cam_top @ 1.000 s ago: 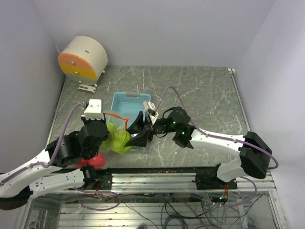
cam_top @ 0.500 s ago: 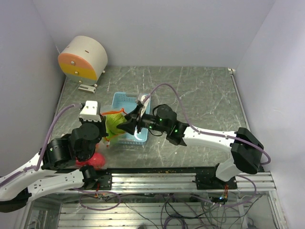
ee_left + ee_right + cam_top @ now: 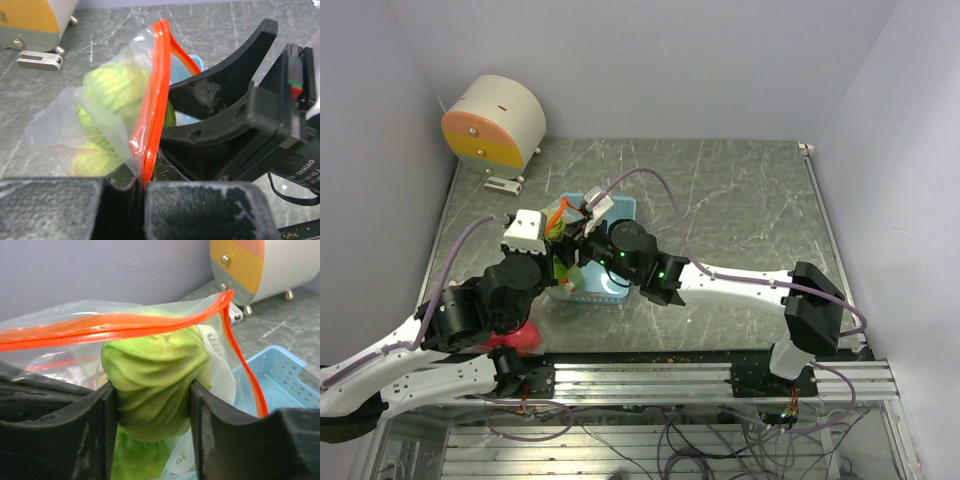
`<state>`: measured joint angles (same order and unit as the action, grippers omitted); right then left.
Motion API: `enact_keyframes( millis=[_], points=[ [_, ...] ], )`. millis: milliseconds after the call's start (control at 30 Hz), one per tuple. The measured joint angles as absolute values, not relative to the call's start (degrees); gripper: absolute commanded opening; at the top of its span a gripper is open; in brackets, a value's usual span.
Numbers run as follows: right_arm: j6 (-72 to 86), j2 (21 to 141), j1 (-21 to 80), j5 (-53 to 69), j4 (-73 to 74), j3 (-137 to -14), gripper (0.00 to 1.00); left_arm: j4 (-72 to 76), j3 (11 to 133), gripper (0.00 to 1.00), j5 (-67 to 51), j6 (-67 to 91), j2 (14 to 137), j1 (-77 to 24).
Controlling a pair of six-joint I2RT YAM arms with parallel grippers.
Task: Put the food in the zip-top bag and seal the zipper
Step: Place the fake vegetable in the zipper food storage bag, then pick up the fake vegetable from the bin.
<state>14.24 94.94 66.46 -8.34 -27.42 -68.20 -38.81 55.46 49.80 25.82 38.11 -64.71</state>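
The clear zip-top bag (image 3: pixel 65 115) hangs by its orange zipper (image 3: pixel 155 95), and my left gripper (image 3: pixel 140 185) is shut on the lower end of that strip. Ribbed green cabbage-like food (image 3: pixel 117 82) shows through the bag's wall. My right gripper (image 3: pixel 151 400) is opening around another green cabbage head (image 3: pixel 152 372) at the bag's mouth, with the zipper rim (image 3: pixel 125 322) running across its top. From above, both grippers meet at the bag (image 3: pixel 560 255), left gripper (image 3: pixel 548 262) beside right gripper (image 3: pixel 572 245). A red apple-like ball (image 3: pixel 520 338) lies under my left arm.
The light blue tray (image 3: pixel 620 207) sits just behind and under the bag, also at the right of the right wrist view (image 3: pixel 282 382). A round white and orange device (image 3: pixel 495 122) stands at the back left corner. Walls close the table on three sides.
My right gripper has carried the cabbage head leftward over the tray to the bag's mouth. The left gripper has kept hold of the zipper and shifted slightly right with the bag.
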Motion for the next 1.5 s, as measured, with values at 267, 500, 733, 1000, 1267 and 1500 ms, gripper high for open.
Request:
enact_keyframes(
  millis=[267, 500, 733, 1000, 1267, 1500],
  points=[
    [11.94, 95.5, 66.5, -13.96, -25.96, -67.48, 1.0, -40.71, 55.2, 0.07, 50.83, 24.64, 38.44, -64.55],
    [9.69, 85.93, 67.4, -8.47, -26.33, -60.58, 1.0, -41.6, 55.2, 0.07, 52.53, 26.04, 37.76, -65.01],
    [8.12, 74.81, 68.69, -4.54, -27.35, -56.16, 1.0, -43.29, 55.4, 0.07, 55.88, 27.18, 36.25, -65.04],
    [9.89, 66.76, 66.98, -15.99, -23.14, -51.86, 1.0, -47.35, 59.7, 0.07, 59.02, 27.33, 35.99, -65.04],
    [15.84, 71.61, 61.34, -18.63, -15.75, -53.36, 1.0, -48.31, 67.05, 0.07, 65.39, 23.51, 32.8, -65.04],
    [17.43, 90.54, 58.57, -6.92, -13.23, -61.25, 1.0, -49.12, 67.57, 0.07, 67.75, 21.71, 31.11, -65.04]
  ],
)
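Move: Right gripper: it still holds the green cabbage inside the bag mouth. The small green vegetable left in the blue basket lies about 3 cm ahead, level sideways, some 22 cm below. The basket's middle is about 9 cm ahead and 7 cm to the right. The filled red bag lies roughly 9 cm back and 12 cm left. Left gripper, pinching the green bag's orange rim: the small green vegetable is about 9 cm ahead, 3 cm right, 24 cm below. Open the right gripper wide to let go of the cabbage inside the bag. Draw it back and up, swinging about 13 cm right to clear the mouth, then bring it forward, back left and some 15 cm down towards the small green vegetable, fingers open. Keep the left gripper shut on the rim, carrying the bag about 10 cm left and 7 cm up, turning slightly counter-clockwise. ##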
